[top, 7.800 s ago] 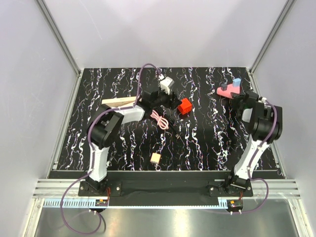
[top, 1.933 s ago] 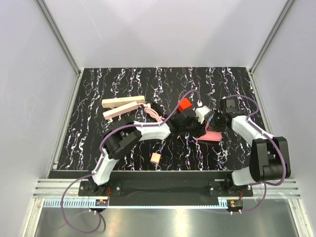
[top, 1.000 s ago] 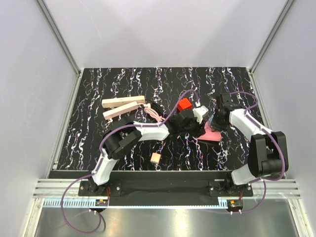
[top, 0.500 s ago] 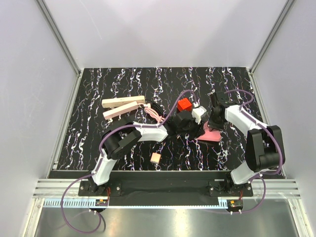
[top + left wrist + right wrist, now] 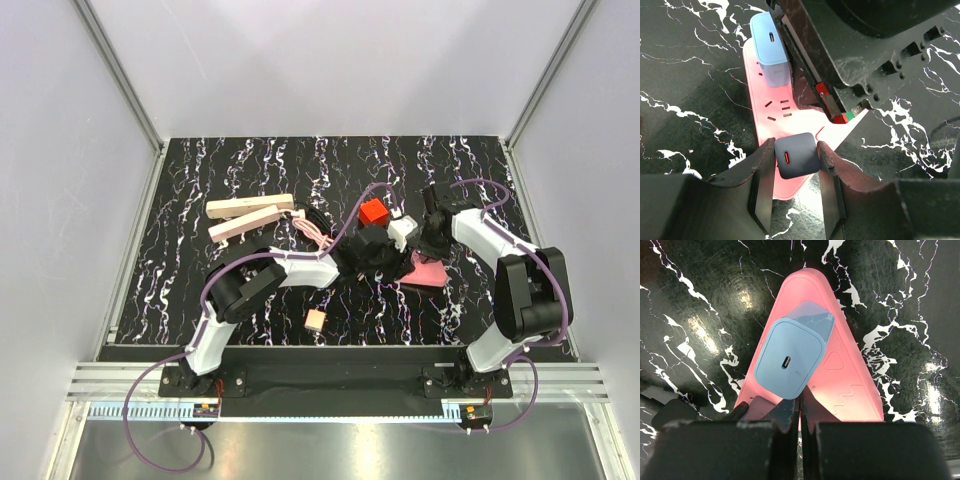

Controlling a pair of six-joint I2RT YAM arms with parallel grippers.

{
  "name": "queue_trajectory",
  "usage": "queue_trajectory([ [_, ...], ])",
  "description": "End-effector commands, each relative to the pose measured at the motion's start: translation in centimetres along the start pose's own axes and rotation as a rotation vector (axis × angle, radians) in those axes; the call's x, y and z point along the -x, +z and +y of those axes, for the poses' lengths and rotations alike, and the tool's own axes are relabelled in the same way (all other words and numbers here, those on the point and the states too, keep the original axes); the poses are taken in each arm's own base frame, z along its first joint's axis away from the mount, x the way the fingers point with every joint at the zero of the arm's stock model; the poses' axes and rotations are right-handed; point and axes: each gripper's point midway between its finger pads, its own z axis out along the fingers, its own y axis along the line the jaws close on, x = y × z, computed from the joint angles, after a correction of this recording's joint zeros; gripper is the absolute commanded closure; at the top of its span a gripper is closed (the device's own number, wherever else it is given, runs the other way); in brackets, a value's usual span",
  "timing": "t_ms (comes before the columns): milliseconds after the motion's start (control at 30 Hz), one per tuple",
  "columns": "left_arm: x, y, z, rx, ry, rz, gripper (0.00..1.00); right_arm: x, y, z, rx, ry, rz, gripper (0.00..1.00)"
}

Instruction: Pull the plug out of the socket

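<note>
The socket (image 5: pixel 790 120) is a pink triangular block with outlet slots, lying flat on the black marbled table. A dark navy plug (image 5: pixel 796 155) stands in its near end, and my left gripper (image 5: pixel 796 150) is shut on it, a finger against each side. A light blue plug (image 5: pixel 792 357) stands in the other end. My right gripper (image 5: pixel 800 402) is shut, its tips pressed down on the pink socket (image 5: pixel 850 375) just beside the blue plug. In the top view both grippers meet over the socket (image 5: pixel 432 272) at centre right.
A red cube (image 5: pixel 374 211) sits just behind my left wrist. Two beige wooden bars (image 5: pixel 245 215) lie at the back left, with a coiled pink cable (image 5: pixel 318 235) beside them. A small beige cube (image 5: pixel 315 320) rests near the front edge.
My right arm has swung its forearm back and to the left while its shut tips stay on the pink socket. My left gripper keeps its hold on the dark plug.
</note>
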Motion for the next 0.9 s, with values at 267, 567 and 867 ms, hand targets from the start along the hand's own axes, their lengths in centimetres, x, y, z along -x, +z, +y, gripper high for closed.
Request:
queue_trajectory([
  [267, 13.3, -2.2, -0.8, 0.050, -0.005, -0.257, 1.00, -5.8, 2.7, -4.8, -0.236, -0.043, 0.196, 1.00],
  [567, 15.1, -4.0, 0.6, 0.128, -0.053, -0.382, 1.00, -6.1, 3.0, -4.7, -0.247, -0.053, 0.212, 1.00],
  [867, 13.1, -6.3, -0.3, 0.069, 0.038, -0.436, 1.00, -6.1, 2.9, -4.6, -0.239, -0.059, 0.211, 1.00],
])
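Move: The left gripper already holds the dark plug between its fingers. The socket under it reaches away to the right, its middle about 4 cm right, 1 cm ahead and 3 cm below. The blue plug stands roughly 5 cm ahead and 4 cm right of the left gripper, the red block some 12 cm ahead and 8 cm left. From the right gripper, the dark plug lies about 4 cm left, 2 cm back and 1 cm higher. Keep the right gripper shut and its tips pressed down on the socket beside the blue plug, holding it in place. Keep the left gripper's hold on the dark plug, work it slightly with a few degrees of tip-down tilt and counter-clockwise turn, then pull abruptly up off the socket, about 6 cm in all, drifting a little left and forward as the fingertips tip up. ##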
